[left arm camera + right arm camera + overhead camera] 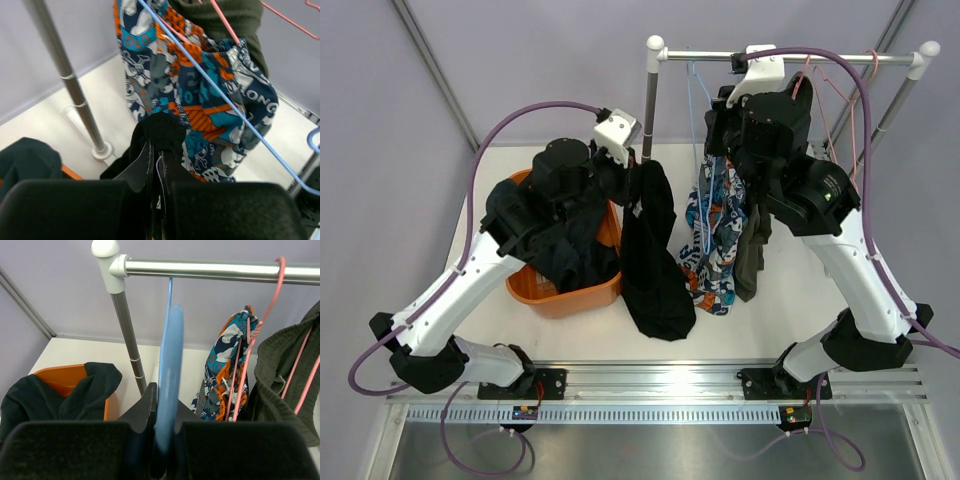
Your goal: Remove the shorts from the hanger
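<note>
My left gripper [636, 188] [156, 151] is shut on the black shorts [657, 262] [161, 129], which hang limp from it beside the basket. My right gripper [718, 125] [168, 396] is shut on a blue hanger [170, 355] that hooks over the rail [210, 268]. The blue wire [225, 96] crosses in front of the patterned shorts [716, 240] [200, 85] [226, 360], which hang on a pink hanger [254, 335]. Olive shorts [751, 252] [285, 371] hang to their right. Dark navy shorts [552, 235] [60, 396] lie in the basket.
An orange basket [565, 293] [60, 376] stands on the white table at the left. The rack's upright post [648, 100] [70, 80] [128, 335] rises just behind my left gripper. More pink hangers [840, 85] hang at the rail's right end.
</note>
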You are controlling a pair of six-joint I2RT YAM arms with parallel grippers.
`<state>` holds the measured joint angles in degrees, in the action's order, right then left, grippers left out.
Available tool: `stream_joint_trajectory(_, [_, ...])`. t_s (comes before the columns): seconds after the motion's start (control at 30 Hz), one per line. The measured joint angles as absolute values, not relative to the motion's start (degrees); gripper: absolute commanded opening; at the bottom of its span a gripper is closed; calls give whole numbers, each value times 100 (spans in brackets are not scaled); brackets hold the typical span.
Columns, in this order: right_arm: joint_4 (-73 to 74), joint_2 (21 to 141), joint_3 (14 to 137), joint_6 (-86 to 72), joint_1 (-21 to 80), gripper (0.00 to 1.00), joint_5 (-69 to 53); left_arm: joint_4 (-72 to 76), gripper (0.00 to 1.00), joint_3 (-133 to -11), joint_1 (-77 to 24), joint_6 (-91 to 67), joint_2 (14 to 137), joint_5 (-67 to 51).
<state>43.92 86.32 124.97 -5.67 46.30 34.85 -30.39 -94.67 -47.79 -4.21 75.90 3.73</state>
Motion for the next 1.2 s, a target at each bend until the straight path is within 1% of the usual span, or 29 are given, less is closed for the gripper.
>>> stream_joint_trajectory(0.07, [4394,8624,12427,-622,4630,0,3420,-3105,0,-9703,-4779,-276,7590,735])
stream_joint_trajectory(0.13, [4372,8565,12287,-705,4630,0,3295,-3133,3,-9955,-4779,-121,7592,1050])
stream_joint_trajectory(0.17, [4377,8484,12147,-755,4630,0,3214,-3118,7,-10143,-4779,14,7594,1260])
stream_joint_trajectory(0.23, [4377,8250,11771,-867,4630,0,3041,-3013,7,-10538,-4779,305,7592,1632])
stream_joint_trajectory(0.3, [4403,8027,11434,-965,4630,0,2926,-2665,6,-10923,-4779,683,7570,1949])
stream_joint_trajectory(0.43, [4418,7607,10794,-1135,4626,0,2733,-1658,2,-11489,-4779,1546,7428,2309])
stream_joint_trajectory(0.67, [4423,7360,10206,-1308,4624,0,2550,154,0,-11585,-4777,2755,7089,2497])
stream_joint_trajectory(0.83, [4414,7360,10016,-1334,4622,0,2460,891,0,-11391,-4772,3210,7046,2598])
stream_joint_trajectory(0.97, [4394,7360,9944,-1337,4622,0,2432,1066,0,-10947,-4731,3291,6991,2665])
stream_joint_trajectory(1.07, [4388,7360,9929,-1341,4622,0,2427,1076,0,-10383,-4685,3148,6904,2729])
stream_joint_trajectory(1.2, [4289,7358,9874,-1352,4622,0,2425,982,0,-9227,-4619,2661,6648,2976])
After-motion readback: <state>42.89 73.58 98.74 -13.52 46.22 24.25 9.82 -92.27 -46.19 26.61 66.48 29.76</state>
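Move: The left gripper already holds the black shorts; the orange basket lies about 18 cm to its left, some 7 cm ahead and 33 cm lower. The empty blue hanger, held by the right gripper, is roughly 13 cm to the left gripper's right and 4 cm ahead at its height. The patterned shorts hang 10 cm ahead, 17 cm right and 12 cm lower. From the right gripper, the basket is about 36 cm left, 2 cm ahead and 43 cm below. Swing the left gripper steeply up about 30 cm and some 18 cm left, away from the hanger, keeping the pinch on the black shorts, tipping the fingers upward and turning them counter-clockwise; over the basket, reverse into a downward fling with a little forward. Meanwhile lower the right gripper about 10 cm and draw it slightly back, fingers tilting down, still gripping the blue hanger. ##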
